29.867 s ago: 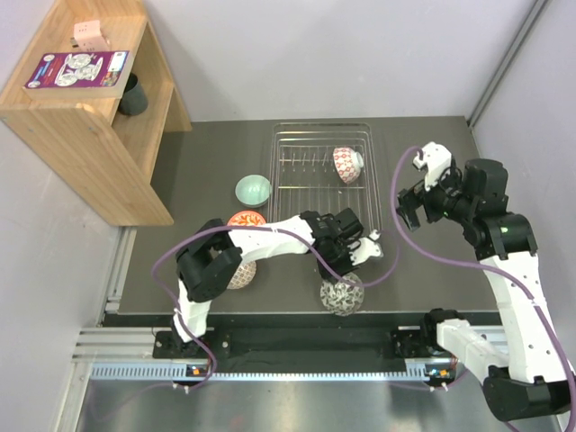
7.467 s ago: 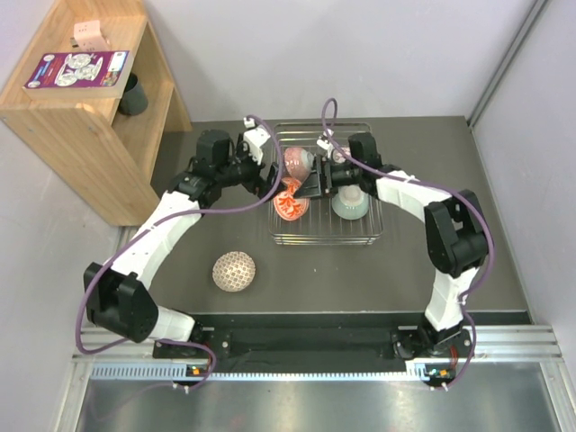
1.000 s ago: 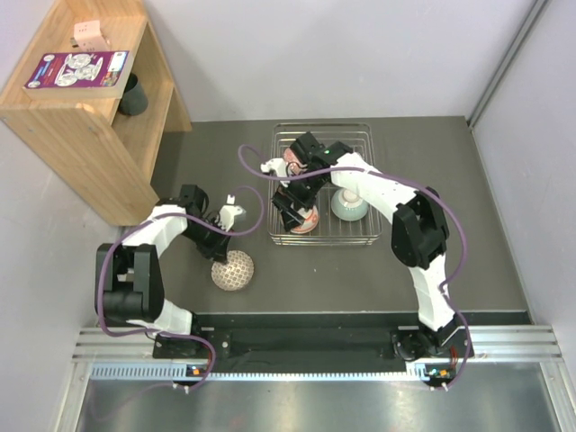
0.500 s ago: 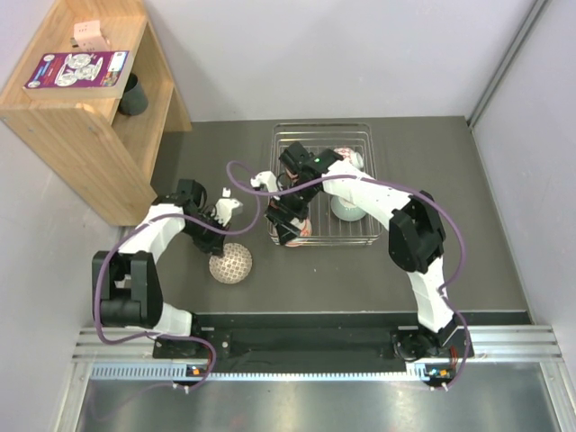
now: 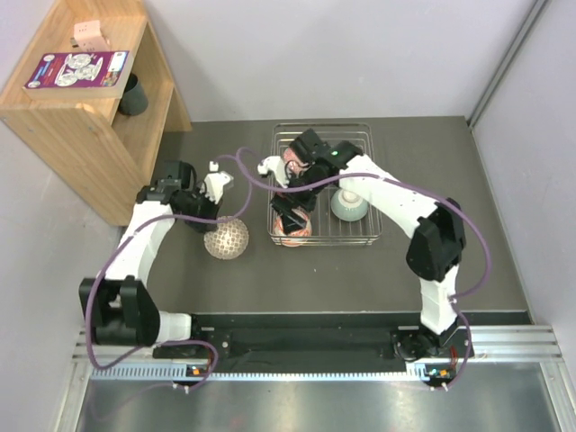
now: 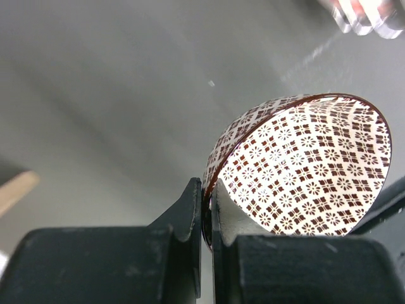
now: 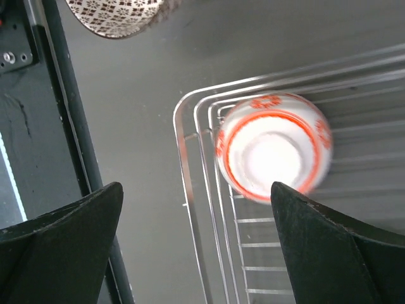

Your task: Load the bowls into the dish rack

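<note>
My left gripper (image 6: pixel 207 197) is shut on the rim of the beige-brown mesh bowl (image 6: pixel 304 171), one finger inside and one outside. In the top view this bowl (image 5: pixel 226 239) hangs at the left gripper (image 5: pixel 219 219), left of the dish rack (image 5: pixel 369 236). The red-orange floral bowl (image 7: pixel 273 147) lies bottom up in the rack's near left corner (image 7: pixel 190 190), looking blurred. My right gripper (image 7: pixel 195 190) is wide open above it, holding nothing. In the top view the right gripper (image 5: pixel 288 210) hovers over that floral bowl (image 5: pixel 294 229). A mint green bowl (image 5: pixel 348 205) sits in the rack, and another patterned bowl (image 5: pixel 292 163) shows behind the arm.
A wooden shelf (image 5: pixel 85 99) stands at the far left with a dark cup (image 5: pixel 132 95) inside and a booklet (image 5: pixel 76 68) on top. The arms' black base rail (image 5: pixel 306 342) runs along the near edge. Grey walls close the far side and the right.
The left arm has carried the mesh bowl away from the near edge, toward the rack's left side. The right gripper is still wide open and stays over the floral bowl.
</note>
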Available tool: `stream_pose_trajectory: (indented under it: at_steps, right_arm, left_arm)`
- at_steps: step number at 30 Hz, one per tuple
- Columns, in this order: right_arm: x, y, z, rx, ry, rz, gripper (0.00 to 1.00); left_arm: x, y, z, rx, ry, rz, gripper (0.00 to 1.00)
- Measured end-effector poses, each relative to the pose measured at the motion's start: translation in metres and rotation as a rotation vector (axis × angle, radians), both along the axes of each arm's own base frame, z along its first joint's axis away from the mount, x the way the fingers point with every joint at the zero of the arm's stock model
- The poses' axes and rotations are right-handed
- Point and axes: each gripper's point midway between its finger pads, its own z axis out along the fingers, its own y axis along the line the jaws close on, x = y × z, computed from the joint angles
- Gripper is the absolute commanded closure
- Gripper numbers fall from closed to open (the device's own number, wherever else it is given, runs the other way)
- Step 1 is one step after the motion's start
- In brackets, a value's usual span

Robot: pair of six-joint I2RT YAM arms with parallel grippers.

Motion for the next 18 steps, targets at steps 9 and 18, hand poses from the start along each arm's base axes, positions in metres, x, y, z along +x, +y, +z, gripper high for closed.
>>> stream_pose_trajectory:
  at_steps: [9, 18]
  right_arm:
    - [0.045, -0.039, 0.063, 0.173, -0.049, -0.195, 0.00]
    - [0.027, -0.030, 0.070, 0.331, 0.133, -0.147, 0.00]
  left_arm:
    - [0.009, -0.011, 0.098, -0.084, -0.281, 0.014, 1.00]
    - [0.006, -0.052, 0.161, -0.328, -0.465, -0.058, 1.00]
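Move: The left hand already holds the brown-patterned bowl by its rim; the dish rack's middle lies about 26 cm to that hand's right, 10 cm ahead and 7 below, with the orange bowl 18 cm right, 1 cm back and 5 below. From the empty right hand, the brown-patterned bowl is some 14 cm left, 5 back and 5 lower; the orange bowl sits 3 cm back, 1 right and 9 below, the green bowl 15 cm right, 2 ahead and 9 below. Keeping its pinch on the brown-patterned bowl's rim, the left hand lifts about 16 cm, then also drifts 5 cm right to the rack side, its fingers swinging up forward and right by some 30 degrees. The right hand, already clear of the orange bowl and still wide open, rises 7 cm while going forward and right, then comes back 2–3 cm as its fingers swing up to point left. ##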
